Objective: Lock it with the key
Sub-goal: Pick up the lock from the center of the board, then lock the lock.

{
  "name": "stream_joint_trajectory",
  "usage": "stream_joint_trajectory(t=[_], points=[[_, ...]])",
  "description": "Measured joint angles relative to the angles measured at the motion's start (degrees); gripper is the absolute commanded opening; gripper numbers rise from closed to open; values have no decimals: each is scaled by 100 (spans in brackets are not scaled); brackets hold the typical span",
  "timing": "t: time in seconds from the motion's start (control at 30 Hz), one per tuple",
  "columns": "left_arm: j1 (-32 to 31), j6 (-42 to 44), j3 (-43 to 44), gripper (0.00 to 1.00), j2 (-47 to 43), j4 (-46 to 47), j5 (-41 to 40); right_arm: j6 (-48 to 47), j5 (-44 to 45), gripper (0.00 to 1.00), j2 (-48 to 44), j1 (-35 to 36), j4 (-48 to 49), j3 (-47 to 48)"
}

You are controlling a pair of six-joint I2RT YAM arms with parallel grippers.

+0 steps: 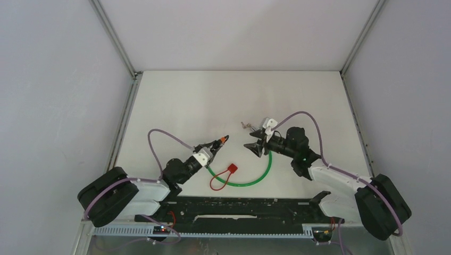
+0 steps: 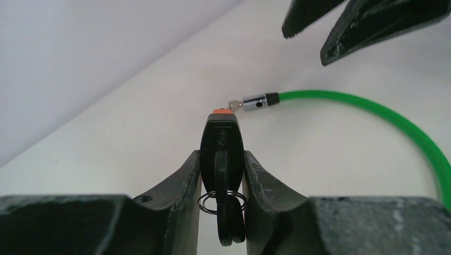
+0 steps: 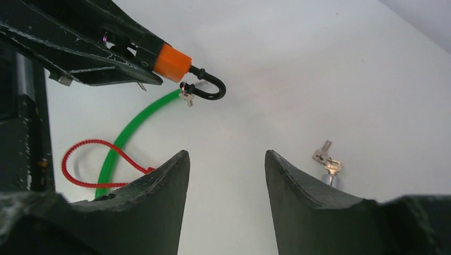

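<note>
My left gripper (image 1: 223, 139) (image 2: 222, 154) is shut on the black end of an orange padlock's body; from a black key head (image 2: 222, 146) there, a ring with a second black key hangs. The key sits in the back of the padlock (image 3: 172, 61) (image 1: 225, 138), held above the table. The padlock's black shackle (image 3: 208, 89) stands open like a hook, and the silver end (image 2: 258, 101) of the green cable (image 1: 260, 175) (image 2: 393, 118) lies on the table below it. My right gripper (image 1: 254, 149) (image 3: 226, 154) is open and empty, just right of the padlock. Its fingers (image 2: 367, 26) show in the left wrist view.
A red tag with a thin red loop (image 1: 226, 175) (image 3: 90, 162) lies inside the cable's curve. Small silver keys (image 1: 244, 126) (image 3: 325, 155) stick out of a silver cylinder (image 3: 331, 179) behind the right gripper. White walls close in the table on three sides.
</note>
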Motion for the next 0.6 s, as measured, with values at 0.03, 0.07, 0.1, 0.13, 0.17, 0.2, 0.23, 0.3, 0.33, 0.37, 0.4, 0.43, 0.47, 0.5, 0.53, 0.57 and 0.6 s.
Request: stream_joint_trajectory(t=[0.03, 0.07, 0.1, 0.13, 0.17, 0.2, 0.23, 0.3, 0.33, 0.37, 0.4, 0.43, 0.47, 0.5, 0.53, 0.57, 0.6], points=[[4, -98, -31, 0, 59, 197, -39, 225, -164, 58, 83, -118, 293, -76], [11, -188, -55, 0, 105, 407, -42, 448, -317, 59, 192, -216, 656, -162], [13, -267, -66, 0, 122, 538, -15, 640, -424, 59, 306, -291, 1027, -249], [13, -328, -74, 0, 129, 671, 42, 885, -535, 60, 457, -363, 1517, -378], [13, -378, -74, 0, 131, 765, 118, 1123, -638, 60, 614, -431, 2031, -525], [13, -433, -74, 0, 131, 866, 238, 1370, -756, 60, 789, -498, 2570, -688], [13, -476, -74, 0, 131, 955, 389, 1620, -881, 60, 984, -573, 3106, -837], [13, -542, -74, 0, 131, 1060, 688, 1978, -1165, 59, 1344, -675, 3810, -970], [13, -562, -74, 0, 131, 1086, 868, 2157, -1335, 58, 1528, -717, 4111, -964], [13, -573, -74, 0, 138, 1097, 1043, 2317, -1508, 57, 1685, -750, 4365, -931], [13, -570, -74, 0, 146, 1104, 1189, 2457, -1668, 57, 1794, -774, 4553, -892], [13, -557, -74, 0, 155, 1104, 1366, 2577, -1851, 57, 1875, -798, 4719, -846], [11, -551, -74, 0, 168, 1106, 1541, 2669, -2004, 56, 1917, -817, 4848, -802], [11, -546, -74, 0, 177, 1106, 1661, 2739, -2122, 57, 1926, -835, 4940, -780], [9, -535, -74, 0, 181, 1106, 1812, 2778, -2264, 56, 1923, -850, 5053, -769], [7, -518, -74, 0, 184, 1108, 1941, 2791, -2409, 56, 1921, -868, 5165, -769], [7, -507, -74, 0, 186, 1108, 2028, 2791, -2503, 56, 1921, -874, 5217, -769]])
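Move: The left gripper already holds the orange lock, shackle pointing out of its fingers. The right gripper's open fingers, where the lock is being taken, are about 12 cm to the left hand's right and 1 cm ahead, roughly level. From the right hand, the lock lies some 10 cm left, level fore and aft, at about its own height. On the table 13 cm below the right hand, the red lock is 6 cm back and 6 cm left, the green cable's keys 11 cm straight ahead. Keep the left grip shut on the orange lock and bring it back about 5 cm, some 4 cm right and 3 cm up, swinging the fingers roughly 20 degrees clockwise so the shackle faces the right gripper. Meanwhile draw the open right gripper back and slightly up, lifting its left side some 20 degrees and turning counter-clockwise to meet the shackle. ##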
